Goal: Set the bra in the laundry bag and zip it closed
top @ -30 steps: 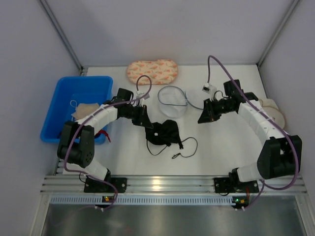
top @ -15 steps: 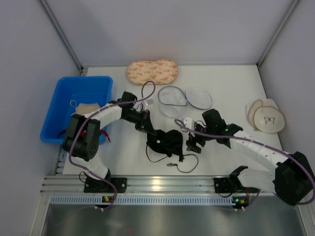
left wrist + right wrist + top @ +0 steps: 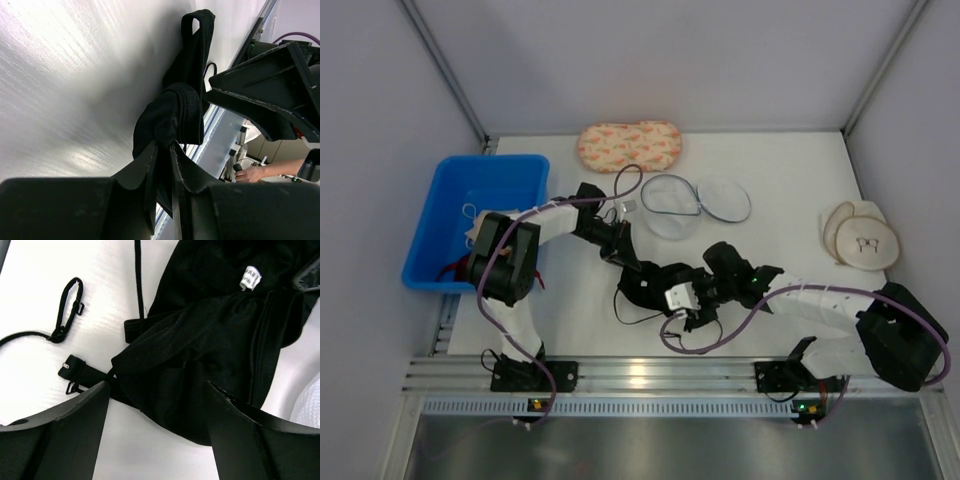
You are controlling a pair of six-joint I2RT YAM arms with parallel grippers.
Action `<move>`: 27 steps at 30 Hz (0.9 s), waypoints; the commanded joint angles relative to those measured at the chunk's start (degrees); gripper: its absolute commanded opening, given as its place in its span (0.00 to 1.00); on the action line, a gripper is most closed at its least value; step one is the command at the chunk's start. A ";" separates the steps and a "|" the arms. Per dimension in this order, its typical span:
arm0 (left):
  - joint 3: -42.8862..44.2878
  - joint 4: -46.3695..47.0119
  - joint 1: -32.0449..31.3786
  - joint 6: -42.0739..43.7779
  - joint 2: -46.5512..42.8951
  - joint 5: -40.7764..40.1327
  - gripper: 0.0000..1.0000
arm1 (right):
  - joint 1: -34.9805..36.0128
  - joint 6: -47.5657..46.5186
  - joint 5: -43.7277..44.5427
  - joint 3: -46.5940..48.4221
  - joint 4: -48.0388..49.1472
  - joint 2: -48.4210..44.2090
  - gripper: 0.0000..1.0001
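The black bra (image 3: 658,283) lies bunched on the white table, its thin straps (image 3: 700,340) trailing toward the front edge. My left gripper (image 3: 638,272) is shut on a fold of the bra (image 3: 175,115) at its left side; black fabric fills the narrow gap of the gripper (image 3: 162,146). My right gripper (image 3: 692,296) is open at the bra's right side, its fingers spread wide over the black cloth (image 3: 215,335) in the wrist view (image 3: 157,405). The round mesh laundry bag (image 3: 673,207) lies open behind, its lid (image 3: 725,198) flipped right.
A blue bin (image 3: 470,200) holding a beige cloth (image 3: 483,224) stands at the left. A peach patterned pouch (image 3: 630,146) lies at the back, and a round beige pouch (image 3: 861,237) at the right edge. The aluminium rail (image 3: 640,375) runs along the front.
My right arm swung from beside the bag down to the bra and its jaws opened. My left gripper dragged the bra a little right and nearer.
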 commanded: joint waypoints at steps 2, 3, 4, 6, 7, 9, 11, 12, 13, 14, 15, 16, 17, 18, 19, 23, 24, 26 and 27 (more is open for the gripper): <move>3.71 -2.53 0.09 3.55 1.15 0.73 0.23 | 1.73 -7.77 -0.89 2.82 -1.32 2.52 0.74; 3.97 -2.62 0.09 3.64 1.06 0.55 0.24 | 2.08 -8.12 -0.19 3.34 -1.32 3.92 0.73; 4.15 -2.62 0.09 3.64 1.15 0.55 0.27 | 2.00 -8.47 0.51 3.43 -1.05 4.63 0.71; 4.15 -2.88 0.09 3.91 0.80 0.11 0.31 | 2.00 -8.91 2.88 3.70 0.53 6.56 0.59; 4.33 -3.32 0.09 4.17 0.71 -0.06 0.34 | 1.99 -9.17 3.59 3.96 0.36 7.18 0.54; 4.41 -4.81 0.09 5.31 0.27 -0.50 0.37 | 2.08 -8.39 4.91 5.10 0.18 8.67 0.33; 4.15 -5.60 0.09 6.10 -1.22 -1.29 0.40 | 2.08 -5.59 5.53 6.24 0.09 8.94 0.10; 3.98 -5.87 0.18 6.19 -1.83 -1.73 0.41 | 2.00 -4.09 5.36 6.68 -0.61 8.60 0.03; 3.89 -6.13 0.52 6.19 -3.32 -2.61 0.42 | 1.99 -2.43 4.31 7.29 -1.31 7.81 0.00; 3.80 -6.92 0.61 8.11 -4.20 -3.48 0.43 | 1.99 1.16 3.34 8.87 -2.71 5.89 0.00; 3.71 -7.28 0.79 8.74 -5.17 -4.36 0.44 | 1.99 3.19 2.29 9.93 -5.59 4.82 0.00; 3.54 -7.37 1.31 9.61 -7.18 -6.37 0.46 | 1.99 5.39 -0.42 11.07 -7.28 3.51 0.00; 3.19 -7.45 1.67 9.97 -8.24 -7.44 0.50 | 1.91 10.20 -1.75 13.34 -8.60 0.97 0.00; 2.66 -7.37 2.02 10.49 -9.30 -8.41 0.52 | 1.73 12.68 -3.24 14.50 -10.09 -0.01 0.00; 2.48 -7.37 2.37 11.20 -11.22 -11.37 0.53 | 1.64 15.14 -4.48 15.64 -12.98 -1.15 0.00; 2.22 -7.37 2.46 15.14 -13.70 -18.41 0.63 | 0.68 28.22 -12.12 20.12 -18.71 -5.02 0.00; 2.39 -7.37 2.37 15.77 -13.97 -19.57 0.63 | 0.07 30.35 -13.18 20.48 -19.07 -5.55 0.00; 2.57 -7.37 2.46 17.17 -14.49 -20.98 0.64 | -1.34 36.59 -16.78 20.57 -19.68 -6.43 0.00; 2.48 -7.37 2.37 17.61 -15.10 -20.98 0.64 | -3.52 38.70 -18.10 20.40 -19.60 -6.35 0.00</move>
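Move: The bra sprawls in front of my open right fingers: its middle is about 8 cm to the left, 3 cm ahead and 3 cm below, with its near cup just under the fingers. A loose strap lies roughly 8 cm back and 3 cm left of the right hand; the laundry bag is some 23 cm straight ahead. From my left hand, still on the bra's left edge, its middle is about 5 cm back, 5 cm right and 4 cm below. I sink my right hand some 2.5 cm onto the near part of the bra, edging forward, and close the wide-open fingers fully to pinch it. Then I raise that hand quickly, about 15 cm, drifting left and back as the wrist turns some 25 degrees. Meanwhile my left fingers keep opening, let go of the bra, and draw away left, up and forward by about 7 cm. ##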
